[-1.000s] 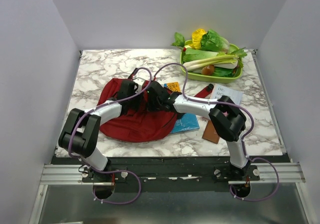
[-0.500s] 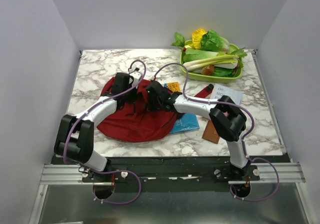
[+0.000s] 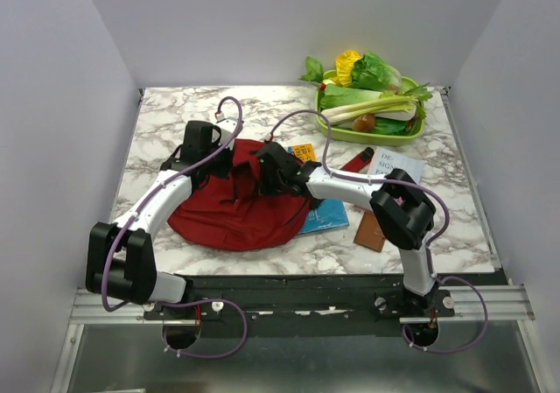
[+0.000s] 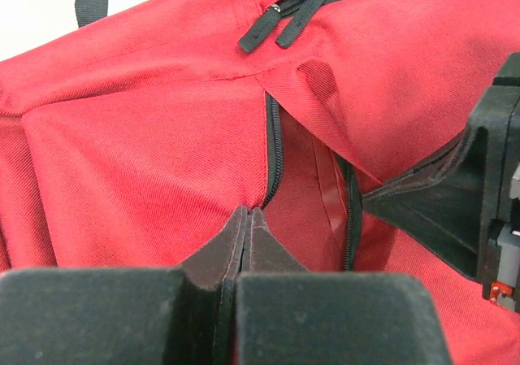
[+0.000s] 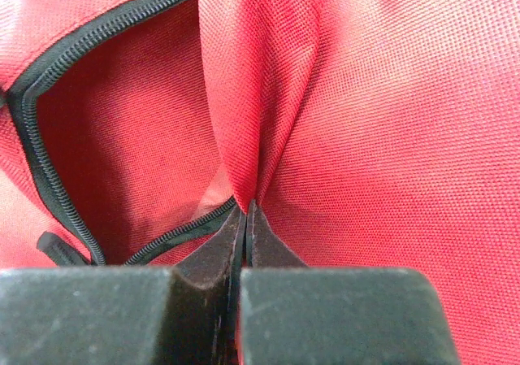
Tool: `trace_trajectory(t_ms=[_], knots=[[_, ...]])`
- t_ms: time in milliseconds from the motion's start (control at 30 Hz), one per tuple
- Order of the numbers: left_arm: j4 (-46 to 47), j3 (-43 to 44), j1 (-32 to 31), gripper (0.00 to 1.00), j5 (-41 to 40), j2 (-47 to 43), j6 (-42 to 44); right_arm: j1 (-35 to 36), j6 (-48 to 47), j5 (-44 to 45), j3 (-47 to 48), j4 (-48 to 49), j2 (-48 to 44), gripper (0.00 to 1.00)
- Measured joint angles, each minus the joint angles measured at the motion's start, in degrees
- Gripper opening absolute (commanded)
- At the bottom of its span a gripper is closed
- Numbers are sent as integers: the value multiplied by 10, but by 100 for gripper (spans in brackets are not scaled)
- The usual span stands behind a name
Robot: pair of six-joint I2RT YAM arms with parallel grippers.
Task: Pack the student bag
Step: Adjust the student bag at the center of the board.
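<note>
The student bag (image 3: 232, 214) is a dark red fabric backpack lying on the left half of the marble table. My left gripper (image 3: 226, 158) is at its back left edge, my right gripper (image 3: 260, 176) on its top right. In the left wrist view the bag (image 4: 138, 145) fills the frame. The left gripper (image 4: 248, 212) is shut on the zip edge of its opening. The right gripper's black body (image 4: 487, 202) shows across that opening. In the right wrist view the right gripper (image 5: 245, 206) is shut on a raised fold of the bag (image 5: 390, 121) beside the black zip.
A green tray (image 3: 328, 132) of vegetables stands at the back right. Right of the bag lie an orange item (image 3: 304, 151), a red object (image 3: 357, 160), a white paper (image 3: 395, 164), a blue book (image 3: 324, 216) and a brown wallet (image 3: 371, 230). Two zip pulls (image 4: 276, 25) lie on the bag.
My left gripper has shut and risen, drawing the bag's edge with it. The right gripper has stayed on its fold.
</note>
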Motion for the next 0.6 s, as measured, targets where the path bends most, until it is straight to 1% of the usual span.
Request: trace_trajectory(t_ms=[33,67,100,167,200,400,567,600], knots=[[-1,-1,2,0,5,0,0,0,-3,0,-4,1,-5,25],[-2,-1,4,0,12,0,0,-1,-7,0,-9,2,-10,35],[-3,-2,6,0,16,0,0,-2,-8,0,-14,2,-16,49],[-5,-2,8,0,24,0,0,-3,-13,0,-27,4,-28,57],[-5,-2,8,0,27,0,0,-5,-16,0,-36,5,-36,65],[-6,-2,10,0,35,-1,2,-20,-23,1,-102,10,-108,70],[-10,-2,10,0,39,-7,5,-55,-7,5,-195,16,-210,81],[-12,-2,10,0,39,-10,5,-64,-2,11,-216,14,-235,87]])
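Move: The bag's right edge, where the right hand heads, lies about 13 cm to the right of the right gripper, 3 cm back and 3 cm lower. From that gripper, the blue book is centred some 13 cm right and 5 cm back, the yellow book roughly 7 cm right and 8 cm ahead, both partly under the bag and about 6 cm lower. From the left gripper, the bag's right edge is around 22 cm right, 7 cm back and 8 cm lower. Open the right gripper wide to free the pinched right lip of the bag's pocket, then carry it about 10 cm right with quickening pace, rising some 4 cm, over the bag's front towards its right edge beside the blue book. Meanwhile keep the left gripper shut on the pocket's left zipper edge, almost still. ##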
